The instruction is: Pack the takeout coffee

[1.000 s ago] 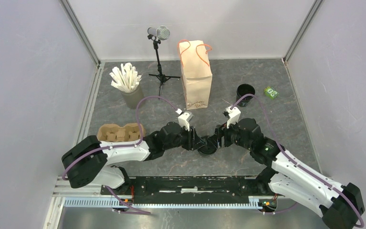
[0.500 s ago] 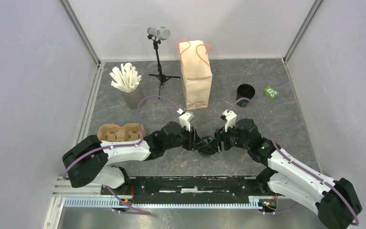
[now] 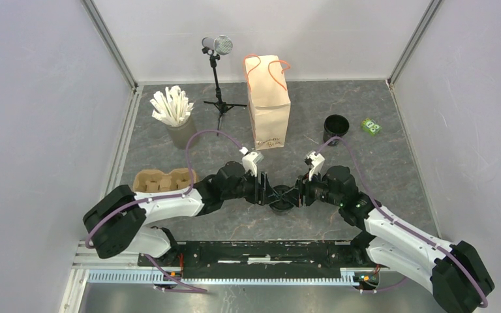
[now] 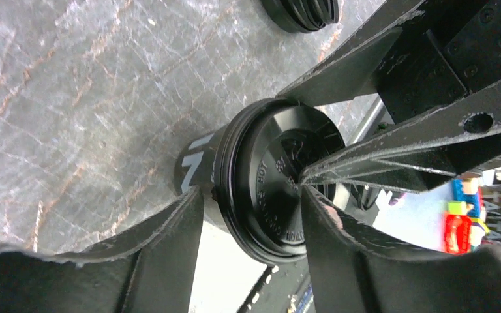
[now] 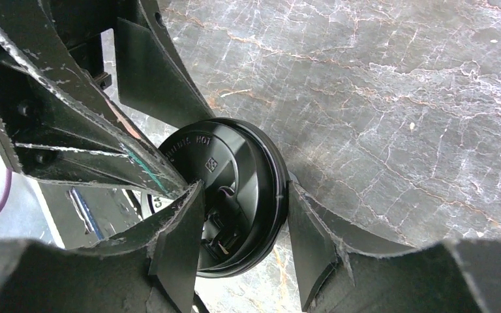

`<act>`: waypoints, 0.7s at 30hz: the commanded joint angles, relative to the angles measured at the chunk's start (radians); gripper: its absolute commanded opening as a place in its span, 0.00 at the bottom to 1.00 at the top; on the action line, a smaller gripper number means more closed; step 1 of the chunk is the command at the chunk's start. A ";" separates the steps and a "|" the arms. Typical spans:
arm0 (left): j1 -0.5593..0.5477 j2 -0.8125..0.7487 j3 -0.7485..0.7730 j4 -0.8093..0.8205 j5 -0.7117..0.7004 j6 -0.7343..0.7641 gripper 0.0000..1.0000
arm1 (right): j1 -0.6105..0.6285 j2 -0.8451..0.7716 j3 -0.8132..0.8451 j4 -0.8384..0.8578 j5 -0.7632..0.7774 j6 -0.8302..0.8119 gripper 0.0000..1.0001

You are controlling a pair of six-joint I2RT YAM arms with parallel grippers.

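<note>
The takeout coffee [image 3: 280,197], a small black cup with its black lid on, stands on the table between both arms. My left gripper [image 3: 269,193] reaches it from the left. In the left wrist view one of its fingers [image 4: 189,222] is beside the cup [image 4: 261,163] just under the lid rim and the other over the lid's top, slightly apart from it. My right gripper [image 3: 295,193] comes from the right. In the right wrist view one of its fingers presses the lid's rim [image 5: 280,189] and the other lies over the lid [image 5: 235,163]. The brown paper bag [image 3: 269,104] stands upright behind.
An open black round container [image 3: 336,125] and a green packet [image 3: 370,126] sit at the back right. A grey cup of white sticks [image 3: 175,114], a microphone tripod [image 3: 217,72] and a cardboard cup carrier [image 3: 163,180] are on the left.
The cup and both grippers have stayed about where they were. The right jaws have narrowed onto the lid; the left jaws have widened.
</note>
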 commanded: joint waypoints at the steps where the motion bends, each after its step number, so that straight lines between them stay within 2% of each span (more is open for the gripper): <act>1: 0.039 -0.055 -0.007 -0.045 0.126 -0.096 0.68 | -0.005 0.020 -0.066 -0.031 0.021 -0.008 0.53; 6: 0.053 -0.118 -0.033 -0.048 0.154 -0.155 0.81 | -0.007 0.014 -0.093 -0.005 0.009 0.009 0.53; 9: 0.053 -0.143 -0.040 -0.076 0.153 -0.182 0.85 | -0.006 0.009 -0.096 -0.004 0.012 0.007 0.53; 15: 0.052 -0.197 -0.126 0.009 0.167 -0.320 0.86 | -0.007 0.017 -0.112 0.022 0.012 0.018 0.53; 21: 0.049 -0.273 -0.259 0.137 0.082 -0.475 0.83 | -0.006 0.025 -0.123 0.033 0.008 0.028 0.53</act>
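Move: The lidded cup stands between the two grippers, its middle about 3 cm right of the left hand, 1 cm back and 5 cm down; from the right hand it lies some 3 cm left, 1 cm back and 5 cm down. From the left hand, the paper bag stands straight ahead about 21 cm out, and the open black cup 22 cm ahead and 19 cm right. The cup tray lies roughly 33 cm to its left and 5 cm farther out. The lidded cup's rim is let go on its left side: the left fingers spread wider and come free of the lid, then back off about 5 cm towards the base and to the left, rising 2 cm before sinking again, while the wrist rolls some 20 degrees. The right fingers keep their hold on the lid's edge, barely stirring. ##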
